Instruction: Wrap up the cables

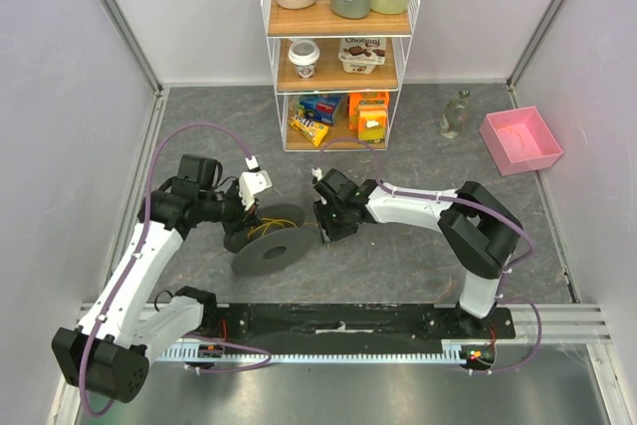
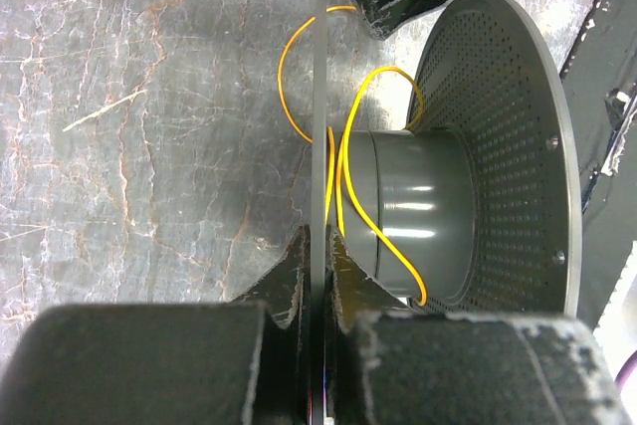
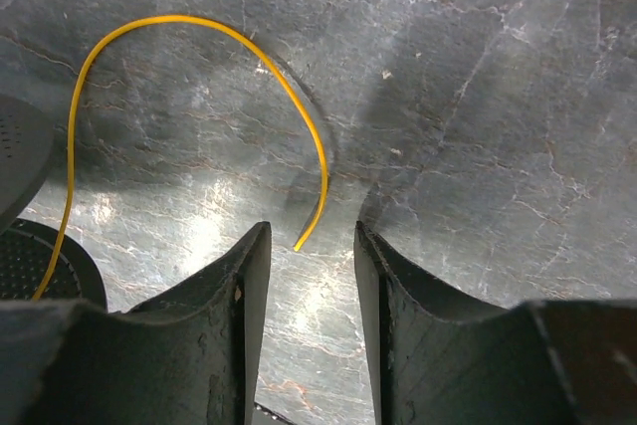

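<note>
The yellow-orange cable [image 2: 343,161] runs in loose loops round the hub of a dark grey spool [image 2: 423,211]. My left gripper [image 2: 320,246] is shut on the thin edge of the spool's far flange [image 2: 319,97], holding the spool tilted on the table [image 1: 271,246]. The cable's free end [image 3: 299,244] curves across the floor and stops just in front of my right gripper [image 3: 312,231]. That gripper is open, with nothing between its fingers. In the top view the right gripper [image 1: 323,226] sits low at the spool's right side, facing the left gripper [image 1: 244,229].
A white wire shelf [image 1: 338,47] with bottles, cups and snack packs stands at the back centre. A pink tray [image 1: 521,139] and a small glass bottle [image 1: 455,114] are at the back right. Grey walls close in both sides, and a black rail [image 1: 338,323] runs along the near edge.
</note>
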`<state>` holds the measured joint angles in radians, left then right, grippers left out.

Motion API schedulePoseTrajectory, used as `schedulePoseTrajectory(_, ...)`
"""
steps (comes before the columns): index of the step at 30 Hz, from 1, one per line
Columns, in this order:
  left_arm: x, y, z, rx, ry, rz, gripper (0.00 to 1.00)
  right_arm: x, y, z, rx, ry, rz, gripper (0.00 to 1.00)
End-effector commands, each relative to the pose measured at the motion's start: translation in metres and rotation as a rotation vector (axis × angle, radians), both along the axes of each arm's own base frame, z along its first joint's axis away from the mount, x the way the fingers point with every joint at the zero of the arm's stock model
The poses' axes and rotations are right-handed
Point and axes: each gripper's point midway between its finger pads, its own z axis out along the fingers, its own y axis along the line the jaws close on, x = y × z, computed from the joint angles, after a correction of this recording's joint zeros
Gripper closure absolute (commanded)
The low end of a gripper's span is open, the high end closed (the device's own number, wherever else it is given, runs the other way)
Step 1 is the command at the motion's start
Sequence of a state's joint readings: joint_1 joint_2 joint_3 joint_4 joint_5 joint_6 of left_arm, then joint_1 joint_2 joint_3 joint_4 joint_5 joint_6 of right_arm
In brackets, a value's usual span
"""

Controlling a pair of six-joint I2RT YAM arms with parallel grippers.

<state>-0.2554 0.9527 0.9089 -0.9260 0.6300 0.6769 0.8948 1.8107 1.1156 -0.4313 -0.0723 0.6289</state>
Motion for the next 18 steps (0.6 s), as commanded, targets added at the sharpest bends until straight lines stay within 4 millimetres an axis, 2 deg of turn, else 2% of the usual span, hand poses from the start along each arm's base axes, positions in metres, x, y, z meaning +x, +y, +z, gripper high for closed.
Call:
schedulePoseTrajectory(1,0.009,-0.009,0.019,-0.072,-0.04,0.016,0.98,0.009,0.003,0.001,-0.015,-0.02,-0.038,0.56)
schedulePoseTrajectory(8,0.012,-0.01,0.024,-0.089,-0.025,0.035,0.98,0.008,-0.012,-0.007,-0.095,-0.067,-0.049,0.74)
schedulePoseTrajectory(11,0.012,-0.012,0.028,-0.101,-0.023,0.036,0.98,0.009,-0.013,-0.007,-0.112,-0.092,-0.042,0.86)
schedulePoseTrajectory(13,0.013,-0.012,0.029,-0.102,-0.025,0.037,0.98,0.014,-0.014,-0.001,-0.113,-0.118,-0.034,1.0)
schedulePoseTrajectory(18,0.014,-0.013,0.038,-0.125,-0.046,0.054,0.98,0.033,-0.02,0.031,-0.113,-0.24,0.001,1.0)
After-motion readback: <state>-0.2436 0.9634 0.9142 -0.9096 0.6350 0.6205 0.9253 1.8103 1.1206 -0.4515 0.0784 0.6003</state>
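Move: The cable's free end lies almost between the right hand's open fingertips, about 1 cm left and 1 cm below them, just over the tabletop. The reel held by the left hand is roughly 10 cm left of the right hand, 3 cm nearer the base and 7 cm higher; the yellow snack bag is some 28 cm ahead and 3 cm left. From the left hand, the cable end lies about 13 cm right, 2 cm ahead and 16 cm down. The right fingers close fully from about half open and pinch the yellow cable at its free end, low over the table. As they shut, the right hand eases about 1.5 cm forward and to the right, away from the reel, its fingertips tilting a little forward and right. The left hand stays in place, still gripping the reel's flange. ##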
